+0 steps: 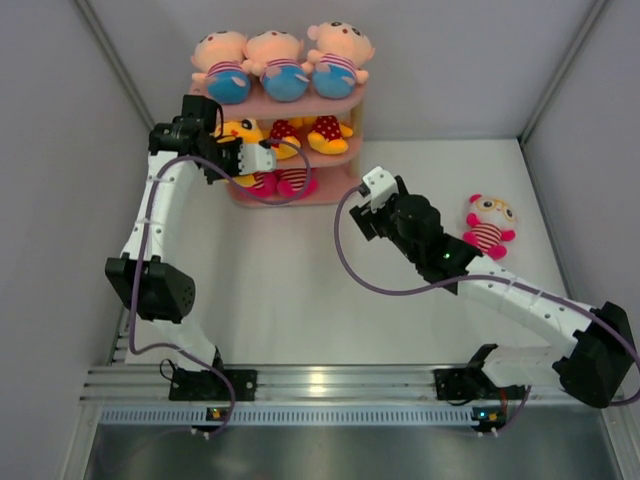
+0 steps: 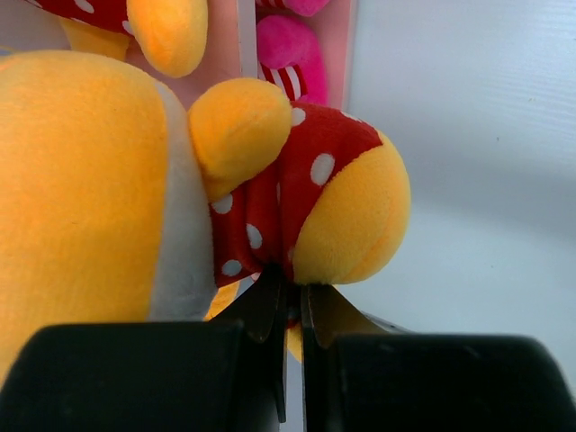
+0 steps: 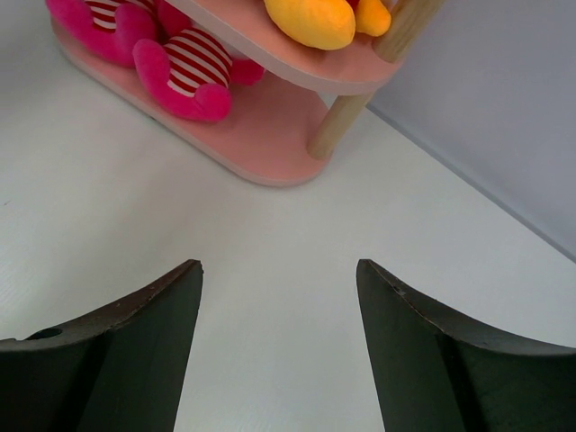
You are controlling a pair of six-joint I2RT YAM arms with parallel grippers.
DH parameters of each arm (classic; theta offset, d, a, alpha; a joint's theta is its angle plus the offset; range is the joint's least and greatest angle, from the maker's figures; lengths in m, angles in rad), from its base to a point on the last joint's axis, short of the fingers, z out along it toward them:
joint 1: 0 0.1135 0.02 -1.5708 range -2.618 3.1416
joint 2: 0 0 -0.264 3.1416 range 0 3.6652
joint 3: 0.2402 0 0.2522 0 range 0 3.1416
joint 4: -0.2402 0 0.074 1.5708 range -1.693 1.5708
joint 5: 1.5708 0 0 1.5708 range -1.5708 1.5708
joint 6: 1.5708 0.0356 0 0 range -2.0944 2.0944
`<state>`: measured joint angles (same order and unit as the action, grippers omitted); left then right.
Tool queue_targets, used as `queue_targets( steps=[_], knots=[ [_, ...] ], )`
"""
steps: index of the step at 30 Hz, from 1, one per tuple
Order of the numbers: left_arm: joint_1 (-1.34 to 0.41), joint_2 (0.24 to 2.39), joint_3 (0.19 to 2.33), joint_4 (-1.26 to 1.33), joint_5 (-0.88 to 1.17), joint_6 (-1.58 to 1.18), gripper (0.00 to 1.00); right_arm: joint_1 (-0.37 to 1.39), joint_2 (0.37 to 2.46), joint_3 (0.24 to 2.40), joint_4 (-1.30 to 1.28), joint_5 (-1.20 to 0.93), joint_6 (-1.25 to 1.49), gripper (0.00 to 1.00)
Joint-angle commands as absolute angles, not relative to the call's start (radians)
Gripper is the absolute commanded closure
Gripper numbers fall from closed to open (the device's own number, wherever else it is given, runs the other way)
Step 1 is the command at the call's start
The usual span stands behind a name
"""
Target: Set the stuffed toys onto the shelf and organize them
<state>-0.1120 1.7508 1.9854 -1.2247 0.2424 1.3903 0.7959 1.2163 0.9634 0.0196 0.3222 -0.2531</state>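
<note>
The pink three-tier shelf (image 1: pixel 352 100) stands at the back. Three peach-headed dolls (image 1: pixel 285 65) sit on its top board. Yellow polka-dot dolls (image 1: pixel 328 132) sit on the middle board, and pink striped dolls (image 1: pixel 285 182) on the bottom board. My left gripper (image 1: pixel 252 150) is at the middle board's left end, shut on the red polka-dot body of a yellow doll (image 2: pixel 297 171); its fingertips (image 2: pixel 270 301) pinch the fabric. My right gripper (image 1: pixel 366 205) is open and empty over the table, right of the shelf. One pink-white striped doll (image 1: pixel 490 225) lies on the table, right of it.
White walls enclose the table on the left, back and right. In the right wrist view the shelf's bottom board (image 3: pixel 270 144), a wooden post (image 3: pixel 346 112) and a pink striped doll (image 3: pixel 189 76) lie ahead. The left arm's cable (image 1: pixel 290 195) loops before the shelf.
</note>
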Motion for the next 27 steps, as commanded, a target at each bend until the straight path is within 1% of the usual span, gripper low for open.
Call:
queue_targets(
  steps=[1,6,14,27],
  knots=[
    [-0.107,1.766,2.049,-1.166,0.242,1.373,1.0,0.782,1.161,0.946,0.058,0.317,-0.229,0.3],
    [-0.107,1.807,2.063,-1.117,0.198,1.344,1.0,0.779,1.151,0.94,0.046,0.328,-0.229,0.3],
    [-0.101,1.827,2.039,-1.097,0.198,1.313,1.0,0.778,1.141,0.927,0.043,0.328,-0.222,0.3],
    [-0.095,1.937,2.187,-1.026,0.219,1.261,1.0,0.778,1.132,0.928,0.018,0.328,-0.204,0.3]
  ],
)
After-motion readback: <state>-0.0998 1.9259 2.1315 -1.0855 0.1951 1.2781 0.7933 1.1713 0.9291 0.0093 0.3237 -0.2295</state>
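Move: The free left slot of the middle shelf lies about 8 cm ahead of the left hand, in line with it and perhaps 3 cm lower. The nearer seated dotted toy is some 8 cm ahead and 10 cm right of this hand, the farther one 8 cm ahead and 19 cm right. A pink striped toy sits on the bottom shelf, 8 cm ahead, 5 cm right and about 18 cm below. From the right hand the slot is roughly 16 cm ahead, 26 cm left, 3 cm below. Bring the left gripper forward about 7 cm, still pinching the yellow toy by its red dotted shirt, and carry the toy head first over the middle shelf, into the gap left of the seated dotted toys. Keep nearly level, swing the hand slightly counter-clockwise, under 10 degrees, and keep the fingers shut. ##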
